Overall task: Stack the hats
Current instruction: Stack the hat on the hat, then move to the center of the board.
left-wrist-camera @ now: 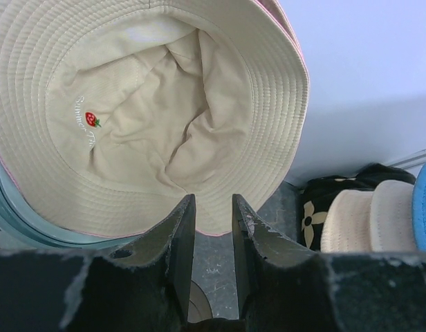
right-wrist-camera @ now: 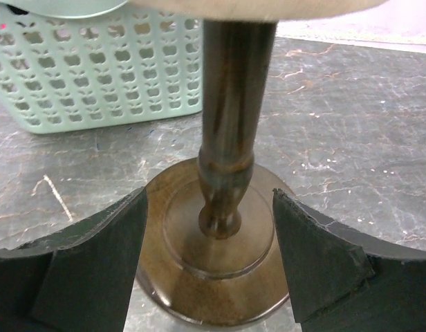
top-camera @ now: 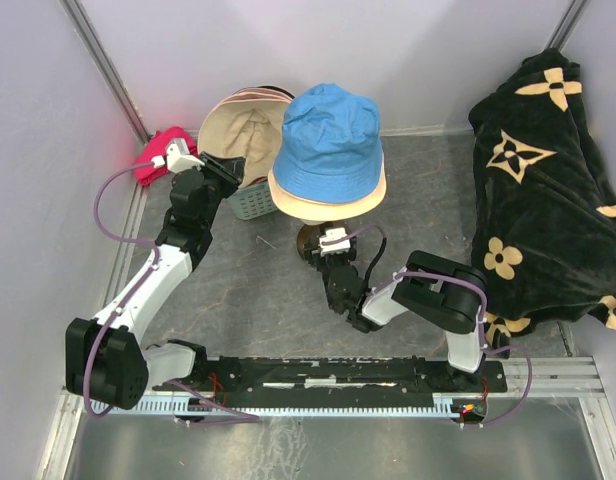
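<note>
A blue hat [top-camera: 328, 140] sits on top of a tan hat [top-camera: 333, 207] on a dark wooden stand [right-wrist-camera: 225, 104] at mid table. A cream hat [left-wrist-camera: 151, 104] with a small strawberry mark leans in a basket, its inside facing my left gripper [left-wrist-camera: 213, 197]. That gripper [top-camera: 228, 172] hovers just short of the brim, its jaws a narrow gap apart with the brim and table showing between them. A pink edge [left-wrist-camera: 279, 21] shows behind the cream hat. My right gripper [right-wrist-camera: 208, 194] is open wide, one finger on each side of the stand's post, clear of it.
The mint basket [top-camera: 250, 203] stands left of the stand. A magenta cloth [top-camera: 158, 155] lies by the left wall. A large black cloth with beige flowers [top-camera: 548, 190] fills the right side. Walls close in at the back and both sides.
</note>
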### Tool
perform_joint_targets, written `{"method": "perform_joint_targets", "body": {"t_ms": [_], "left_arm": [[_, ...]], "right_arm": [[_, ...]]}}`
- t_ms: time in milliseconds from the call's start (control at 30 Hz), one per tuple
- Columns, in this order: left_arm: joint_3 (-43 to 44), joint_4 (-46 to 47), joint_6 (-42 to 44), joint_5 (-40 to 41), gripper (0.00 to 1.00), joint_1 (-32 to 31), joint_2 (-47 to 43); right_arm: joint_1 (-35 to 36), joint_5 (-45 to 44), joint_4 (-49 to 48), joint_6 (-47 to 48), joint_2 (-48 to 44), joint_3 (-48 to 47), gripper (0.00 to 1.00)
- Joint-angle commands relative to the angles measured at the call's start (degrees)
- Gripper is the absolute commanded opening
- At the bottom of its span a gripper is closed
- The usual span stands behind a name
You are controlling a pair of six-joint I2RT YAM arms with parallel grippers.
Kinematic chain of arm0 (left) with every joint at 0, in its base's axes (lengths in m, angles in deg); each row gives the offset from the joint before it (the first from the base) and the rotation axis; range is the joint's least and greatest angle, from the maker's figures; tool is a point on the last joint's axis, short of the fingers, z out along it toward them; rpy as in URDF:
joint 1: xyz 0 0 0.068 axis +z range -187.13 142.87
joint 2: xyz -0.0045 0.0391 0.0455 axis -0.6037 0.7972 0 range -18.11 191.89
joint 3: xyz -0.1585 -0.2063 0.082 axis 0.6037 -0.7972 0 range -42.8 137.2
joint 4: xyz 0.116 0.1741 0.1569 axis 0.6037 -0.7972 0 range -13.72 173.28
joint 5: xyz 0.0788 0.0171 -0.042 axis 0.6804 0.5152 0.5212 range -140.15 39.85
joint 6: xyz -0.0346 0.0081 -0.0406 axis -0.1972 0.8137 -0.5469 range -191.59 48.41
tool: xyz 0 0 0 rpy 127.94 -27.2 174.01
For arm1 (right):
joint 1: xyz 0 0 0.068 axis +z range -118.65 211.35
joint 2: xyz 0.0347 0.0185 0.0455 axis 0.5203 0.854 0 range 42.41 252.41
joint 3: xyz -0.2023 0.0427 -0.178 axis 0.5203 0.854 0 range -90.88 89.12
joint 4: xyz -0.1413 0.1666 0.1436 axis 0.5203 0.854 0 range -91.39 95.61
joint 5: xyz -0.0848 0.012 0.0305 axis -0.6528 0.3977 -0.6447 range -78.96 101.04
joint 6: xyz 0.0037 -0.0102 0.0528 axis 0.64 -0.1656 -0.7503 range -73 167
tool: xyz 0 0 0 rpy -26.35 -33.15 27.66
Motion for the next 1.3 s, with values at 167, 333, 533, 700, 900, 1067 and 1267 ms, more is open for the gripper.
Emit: {"method": "perform_joint_targets", "body": {"t_ms": [167,333,533,700,900,1067,1267], "left_arm": [[-0.1,5.4,2.0,-0.7,0.35,-0.6,0.3],[0.0,5.7,2.5,-0.7,0.35,-0.6,0.3],[-0.8,6.8,2.9,-0.9,0.34,-0.6,0.2],[-1.0,6.8,3.4,-0.9,0.34,-0.7,0.0],[-2.3,7.8,3.3,-0.8,0.35,-0.7,-0.5],[-3.0,8.3,3.3,-0.6,0.35,-0.7,-0.6],[-3.2,8.6,3.3,-0.4,0.34,-0.7,-0.6]], "right_arm": [[-3.7,1.5,-4.8,1.9,3.0,-5.0,0.81],[-4.7,2.7,-4.8,1.6,4.4,-6.6,0.79],[-5.7,3.6,-4.8,1.5,5.9,-8.2,0.71],[-6.4,4.1,-4.8,1.6,6.3,-8.5,0.57],[-7.2,4.1,-4.8,0.8,6.4,-7.4,0.38],[-7.6,3.9,-4.8,0.3,6.3,-6.4,0.31],[-8.6,3.9,-4.8,0.3,4.4,-4.4,0.21]]}}
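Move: The stand's dark post, under the stacked hats, is about 5 cm ahead of the right hand, 1 cm to its right and roughly level with it. The beige hat's brim overhangs the post about 11 cm above that hand, and the basket is some 20 cm ahead of it, 14 cm to its left and slightly lower. From the left hand, the post is roughly 17 cm to the right, 5 cm back and 17 cm below. The stand's post, between its round base and the overhanging beige hat, is what the right hand goes for: fingers open, it slides straight forward under the brim by about 5 cm, easing off at the end. The fingers then close from both sides and pinch the post just above its narrow foot, holding it with clearly raised grip effort while the hand stays almost still. ##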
